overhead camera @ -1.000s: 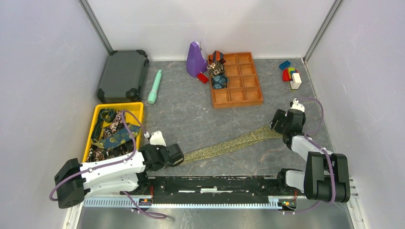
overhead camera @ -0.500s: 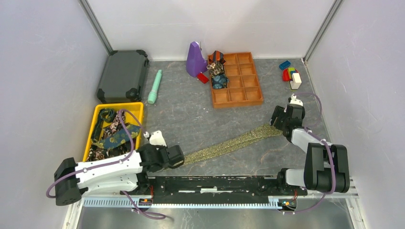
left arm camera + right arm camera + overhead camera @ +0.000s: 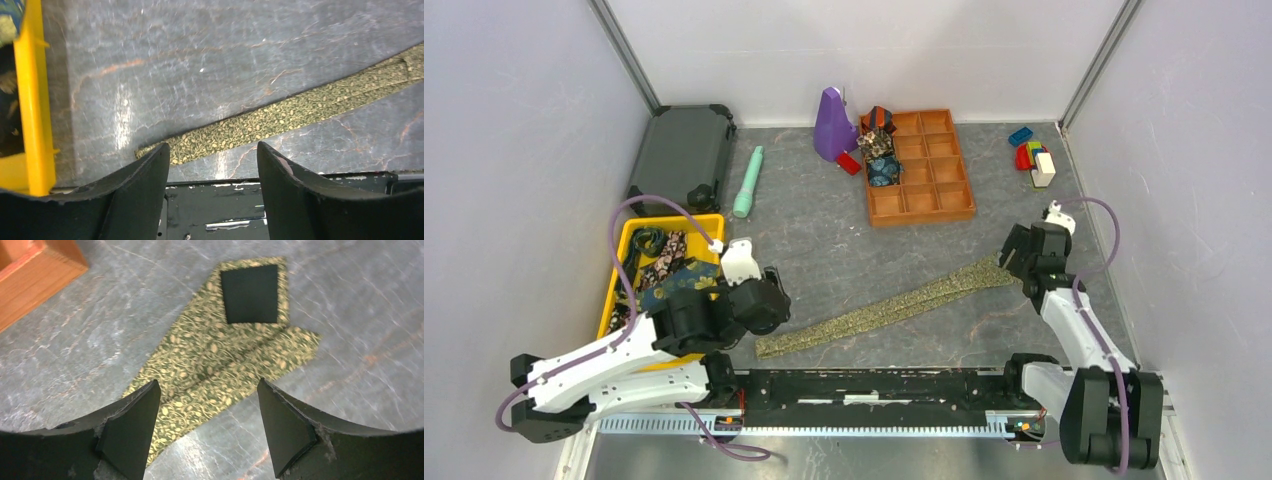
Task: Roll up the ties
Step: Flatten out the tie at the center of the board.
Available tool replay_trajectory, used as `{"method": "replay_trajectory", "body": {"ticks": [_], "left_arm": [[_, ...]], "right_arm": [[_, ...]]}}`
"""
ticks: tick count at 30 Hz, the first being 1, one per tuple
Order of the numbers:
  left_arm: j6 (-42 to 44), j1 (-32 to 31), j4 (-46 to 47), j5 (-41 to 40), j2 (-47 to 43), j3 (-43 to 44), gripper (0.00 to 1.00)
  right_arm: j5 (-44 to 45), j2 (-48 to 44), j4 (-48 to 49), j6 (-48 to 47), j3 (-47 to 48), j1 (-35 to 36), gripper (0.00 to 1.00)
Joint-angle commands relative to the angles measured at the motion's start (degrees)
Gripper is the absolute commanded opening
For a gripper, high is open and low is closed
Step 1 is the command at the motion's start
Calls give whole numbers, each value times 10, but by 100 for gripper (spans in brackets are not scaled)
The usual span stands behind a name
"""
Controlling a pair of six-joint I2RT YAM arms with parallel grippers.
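Observation:
An olive-gold patterned tie (image 3: 894, 307) lies flat on the grey table, running from near the left arm up to the right arm. My left gripper (image 3: 764, 312) is open and empty, raised above the tie's narrow end (image 3: 200, 145). My right gripper (image 3: 1016, 262) is open and empty above the tie's wide end (image 3: 220, 355), which shows a black label (image 3: 250, 293). More ties (image 3: 659, 280) lie heaped in a yellow bin (image 3: 709, 222). Rolled ties (image 3: 880, 150) sit in a wooden divided tray (image 3: 929, 205).
A dark grey case (image 3: 682, 155) lies at the back left, with a teal cylinder (image 3: 748, 183) beside it. A purple object (image 3: 832, 125) stands by the tray. Coloured toy blocks (image 3: 1032, 158) sit at the back right. The black base rail (image 3: 874, 385) runs along the near edge.
My left gripper has let go of the tie's narrow end and lifted up; the end now lies flat. My right gripper has moved slightly right, away from the wide end.

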Motion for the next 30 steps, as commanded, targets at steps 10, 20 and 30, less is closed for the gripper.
{"method": "replay_trajectory", "body": {"ticks": [10,20,30], "left_arm": [[227,-3,44,-27,-67,15,74],[239,-3,62,-18,-105,1,72],[233,-2,55,-33,-104,2,72]], "right_arm": [[102,2,-29,118,-42,-17,71],[95,70,37,123,-61,-23,66],[66,93,61,92,-63,-37,37]]}}
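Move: The tie's right end, with its black square, lies roughly 3 cm ahead of the right hand, 4 cm to its right and 6 cm below. The orange tray's middle is some 24 cm ahead and 23 cm left of that hand, the toy blocks about 25 cm ahead and 4 cm right. From the left hand, the tie's left end sits about 3 cm back, 3 cm left and 15 cm below; the yellow bin is around 10 cm ahead and 24 cm left. Dropping some 5 cm onto the tie's right end, the right hand first draws back about 4 cm and moves right, turning clockwise some 15 degrees; then, staying low, it slides forward and farther right while its open fingers close to about half around the tie's near edge. The left hand, already empty, keeps rising about 3.5 cm away from the tie's left end, tipping up slightly, fingers still open. ##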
